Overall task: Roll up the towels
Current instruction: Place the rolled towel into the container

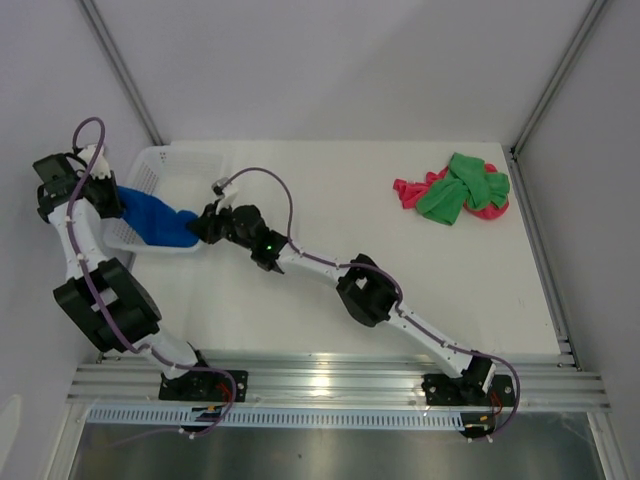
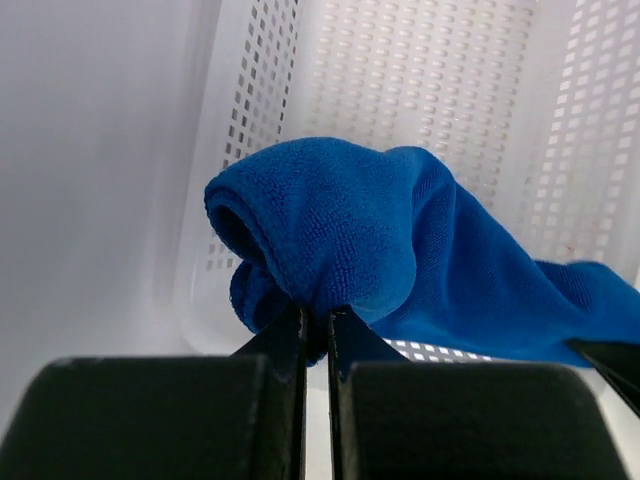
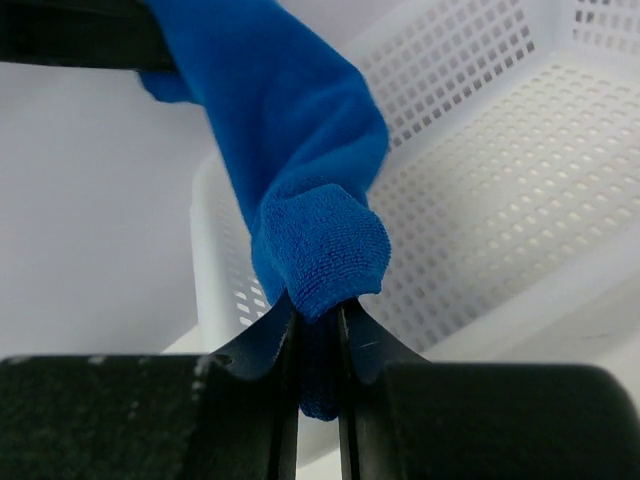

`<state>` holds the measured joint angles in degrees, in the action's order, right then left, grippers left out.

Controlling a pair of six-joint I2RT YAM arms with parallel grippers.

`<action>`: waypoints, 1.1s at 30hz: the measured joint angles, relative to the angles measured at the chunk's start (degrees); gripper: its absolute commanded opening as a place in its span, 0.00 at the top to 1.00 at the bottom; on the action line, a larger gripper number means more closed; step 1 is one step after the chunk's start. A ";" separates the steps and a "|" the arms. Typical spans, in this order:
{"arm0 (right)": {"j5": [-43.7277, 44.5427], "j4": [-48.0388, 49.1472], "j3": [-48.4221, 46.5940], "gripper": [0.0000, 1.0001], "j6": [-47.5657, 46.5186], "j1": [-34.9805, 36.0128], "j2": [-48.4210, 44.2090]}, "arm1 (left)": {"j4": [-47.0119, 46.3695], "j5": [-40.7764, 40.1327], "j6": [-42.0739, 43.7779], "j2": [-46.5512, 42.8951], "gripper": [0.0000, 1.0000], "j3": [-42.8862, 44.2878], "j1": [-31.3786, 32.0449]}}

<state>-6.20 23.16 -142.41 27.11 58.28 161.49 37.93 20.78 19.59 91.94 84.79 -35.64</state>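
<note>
A royal blue towel [image 1: 155,220] hangs unrolled between both grippers over the white mesh basket [image 1: 160,165] at the far left. My left gripper [image 1: 112,200] is shut on its left end; in the left wrist view the blue towel [image 2: 360,240] bulges above the pinching gripper [image 2: 317,318]. My right gripper [image 1: 203,225] is shut on the other end, and the right wrist view has a fold of the blue towel [image 3: 315,240] clamped in the gripper [image 3: 318,315]. A green towel [image 1: 462,188] lies crumpled over a pink-red towel [image 1: 410,191] at the far right of the table.
The basket [image 2: 450,90] stands against the left wall, its perforated walls [image 3: 480,150] close behind both grippers. The right arm [image 1: 365,290] stretches diagonally across the white table [image 1: 330,200]. A metal rail [image 1: 330,385] runs along the near edge.
</note>
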 measured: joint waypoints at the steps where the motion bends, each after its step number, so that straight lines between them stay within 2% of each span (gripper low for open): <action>1: 0.39 0.07 -0.07 1.00 -0.50 0.57 0.31 | -0.55 0.09 0.04 0.55 0.99 -0.22 -0.02; 11: 2.14 -3.58 1.81 1.00 -3.96 1.11 -1.53 | -2.62 0.46 1.64 8.31 0.99 -0.72 -2.75; 20: 1.05 -18.34 14.29 1.00 -8.52 0.28 -14.49 | -0.46 0.59 9.01 8.04 0.99 -8.28 -3.21; 33: -6.58 -35.76 18.16 0.99 -11.21 -0.72 -22.12 | 9.09 1.33 17.40 2.78 0.99 -14.73 -3.10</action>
<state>-12.78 -12.60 -124.25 15.90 57.56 139.37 47.03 22.11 36.99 94.72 70.06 -38.74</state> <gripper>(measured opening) 0.163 0.035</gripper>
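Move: Each hand still grips one end of the rolled blue towel, which spans the near part of the container. The container's middle lies about 15 cm ahead of the left hand, 8 cm to its right and 17 cm below. From the left hand, the container's near-left corner is some 2 cm back, 5 cm left and 13 cm below. From the right hand, the container's middle is 15 cm ahead, 13 cm left and 11 cm lower, while its near-right corner is about 2 cm back, level sideways and 8 cm below. The left hand sinks about 12 cm with its towel end into the container's near-left corner, edging a little left and forward at first, then drawing back about 8 cm and somewhat right against the near wall as its fingers tip down some 20 degrees. The right hand keeps its end high by the near-right corner, sinks only slightly and travels right and back while its fingers tip down about 30 degrees, both grips staying shut. ##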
